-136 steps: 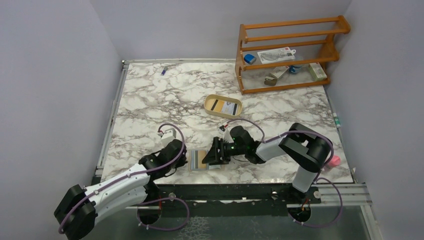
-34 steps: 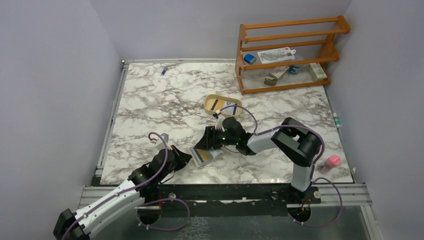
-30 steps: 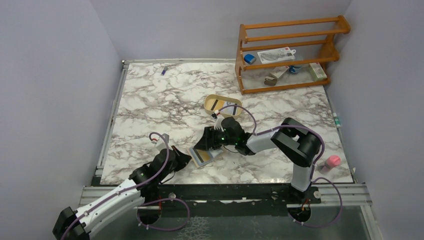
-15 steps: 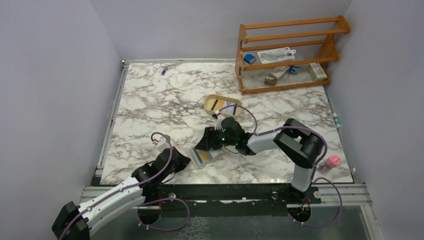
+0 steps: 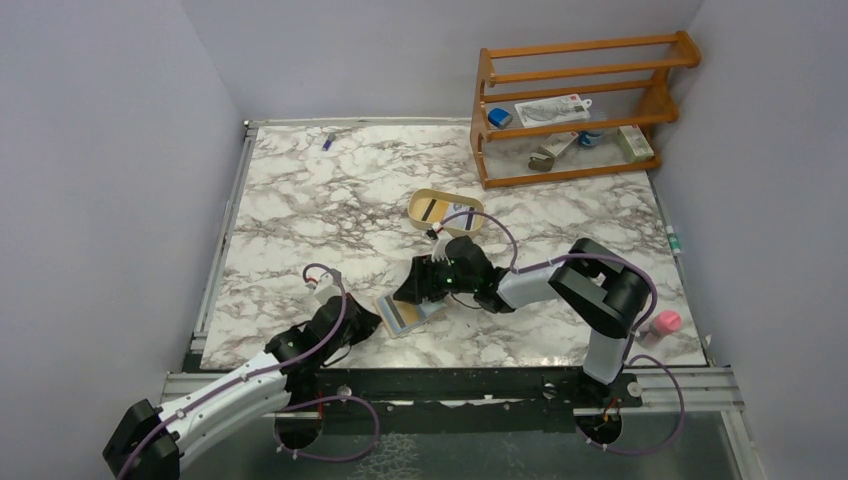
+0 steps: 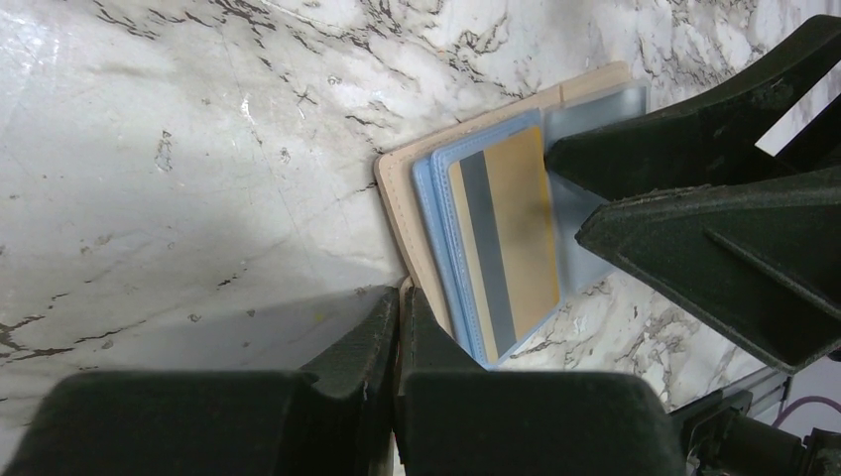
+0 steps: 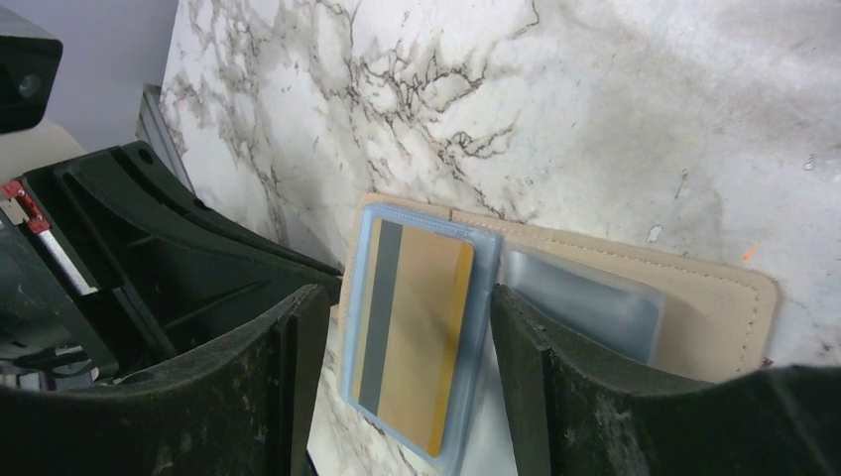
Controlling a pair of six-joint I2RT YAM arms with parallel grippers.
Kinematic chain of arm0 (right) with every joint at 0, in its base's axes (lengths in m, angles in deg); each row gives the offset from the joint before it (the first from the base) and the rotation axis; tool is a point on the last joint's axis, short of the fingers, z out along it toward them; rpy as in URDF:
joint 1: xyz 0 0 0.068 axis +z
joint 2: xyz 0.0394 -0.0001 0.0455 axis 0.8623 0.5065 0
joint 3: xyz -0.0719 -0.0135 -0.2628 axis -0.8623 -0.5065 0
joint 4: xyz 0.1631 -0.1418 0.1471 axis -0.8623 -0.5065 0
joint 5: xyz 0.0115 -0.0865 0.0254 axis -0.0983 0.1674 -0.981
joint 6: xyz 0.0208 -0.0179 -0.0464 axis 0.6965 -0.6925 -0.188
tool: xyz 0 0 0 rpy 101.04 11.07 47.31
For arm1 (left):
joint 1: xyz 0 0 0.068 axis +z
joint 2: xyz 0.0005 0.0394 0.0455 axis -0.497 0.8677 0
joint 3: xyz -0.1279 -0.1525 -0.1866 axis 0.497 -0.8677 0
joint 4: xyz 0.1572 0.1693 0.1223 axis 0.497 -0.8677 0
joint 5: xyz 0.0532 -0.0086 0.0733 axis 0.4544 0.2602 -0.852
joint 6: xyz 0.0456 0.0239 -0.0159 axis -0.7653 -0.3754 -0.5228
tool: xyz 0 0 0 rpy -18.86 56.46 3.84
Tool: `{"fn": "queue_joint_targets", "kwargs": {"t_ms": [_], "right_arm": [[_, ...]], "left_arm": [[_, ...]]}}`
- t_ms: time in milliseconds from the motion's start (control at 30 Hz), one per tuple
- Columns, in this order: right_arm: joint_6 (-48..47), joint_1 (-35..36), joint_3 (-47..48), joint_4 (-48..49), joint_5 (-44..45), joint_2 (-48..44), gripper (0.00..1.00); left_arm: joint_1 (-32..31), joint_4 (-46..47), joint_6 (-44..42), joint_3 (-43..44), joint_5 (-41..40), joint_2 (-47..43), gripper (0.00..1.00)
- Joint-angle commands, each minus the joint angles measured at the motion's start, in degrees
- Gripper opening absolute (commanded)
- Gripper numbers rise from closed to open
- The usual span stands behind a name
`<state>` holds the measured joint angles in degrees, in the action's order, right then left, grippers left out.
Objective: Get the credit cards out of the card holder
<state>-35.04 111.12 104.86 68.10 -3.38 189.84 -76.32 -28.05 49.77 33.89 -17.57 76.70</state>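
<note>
The tan card holder (image 5: 408,314) lies open near the table's front edge. Clear blue-tinted sleeves hold a gold card with a grey stripe (image 6: 506,233), one of the credit cards. My left gripper (image 6: 400,297) is shut on the holder's tan left edge (image 6: 402,193); a thin tan sliver shows between its fingers. My right gripper (image 7: 407,302) is open and low over the holder (image 7: 709,288). Its fingers straddle the sleeve with the gold card (image 7: 417,317), apart from it on both sides. In the top view the right gripper (image 5: 415,293) covers the holder's far part.
An oval tan tray (image 5: 413,205) with cards in it sits just behind the right wrist. A wooden rack (image 5: 570,165) with small items stands at the back right. A pink object (image 5: 666,322) lies at the right edge, a small blue item (image 5: 327,141) at the far left.
Since the oldest frame the holder has turned and the right gripper has shifted left and back. Over the last second almost nothing has moved; the arms have only settled slightly.
</note>
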Motion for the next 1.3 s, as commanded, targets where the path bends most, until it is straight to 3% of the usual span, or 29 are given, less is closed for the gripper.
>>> {"fn": "queue_joint_targets", "kwargs": {"t_ms": [0, 433, 767, 967, 1267], "right_arm": [[-0.61, 1.27, -3.24, -3.25, -6.13, 2.12, 0.66], [3.1, 1.78, -1.92, 8.44, -21.21, 6.34, 0.65], [7.77, 1.86, 0.6, 9.86, -30.98, 7.62, 0.64], [8.07, 1.72, 0.38, 7.16, -31.85, 7.15, 0.65], [24.03, 1.62, -5.72, 33.3, -31.59, 11.42, 0.65]], "left_arm": [[-0.07, -2.22, -1.13, -0.67, -1.31, 2.14, 0.0], [-0.09, -0.85, -2.52, 0.93, -2.92, 3.71, 0.0], [-0.04, -0.38, -3.12, 1.04, -3.14, 4.54, 0.0], [-0.11, -3.27, -3.64, 1.54, -3.25, 3.26, 0.0], [-0.06, -4.76, -3.63, 2.13, -3.47, 2.28, 0.0]]}}
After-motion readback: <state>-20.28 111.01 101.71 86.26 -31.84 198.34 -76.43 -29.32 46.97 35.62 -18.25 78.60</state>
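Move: The yellow-card sleeve of the open card holder lies about 3 cm back, 1 cm right and 3 cm below the right hand. At the same height, the clear sleeve is 2 cm back and 6 cm right, and the holder's pinched left edge 5 cm back and 4 cm left; the tan tray sits some 19 cm ahead, 9 cm right, 2 cm below. From the left hand, the yellow-card sleeve is 5 cm right, 2 cm ahead, a centimetre lower. The card holder is drawn back towards the robot by the right hand, its fingers wide open and staying so around the yellow-card sleeve; it travels about 8 cm back, gaining a centimetre of height, while the wrist turns some 30 degrees, partly counter-clockwise. The left fingers stay shut on the holder's left edge and hold it in place. ##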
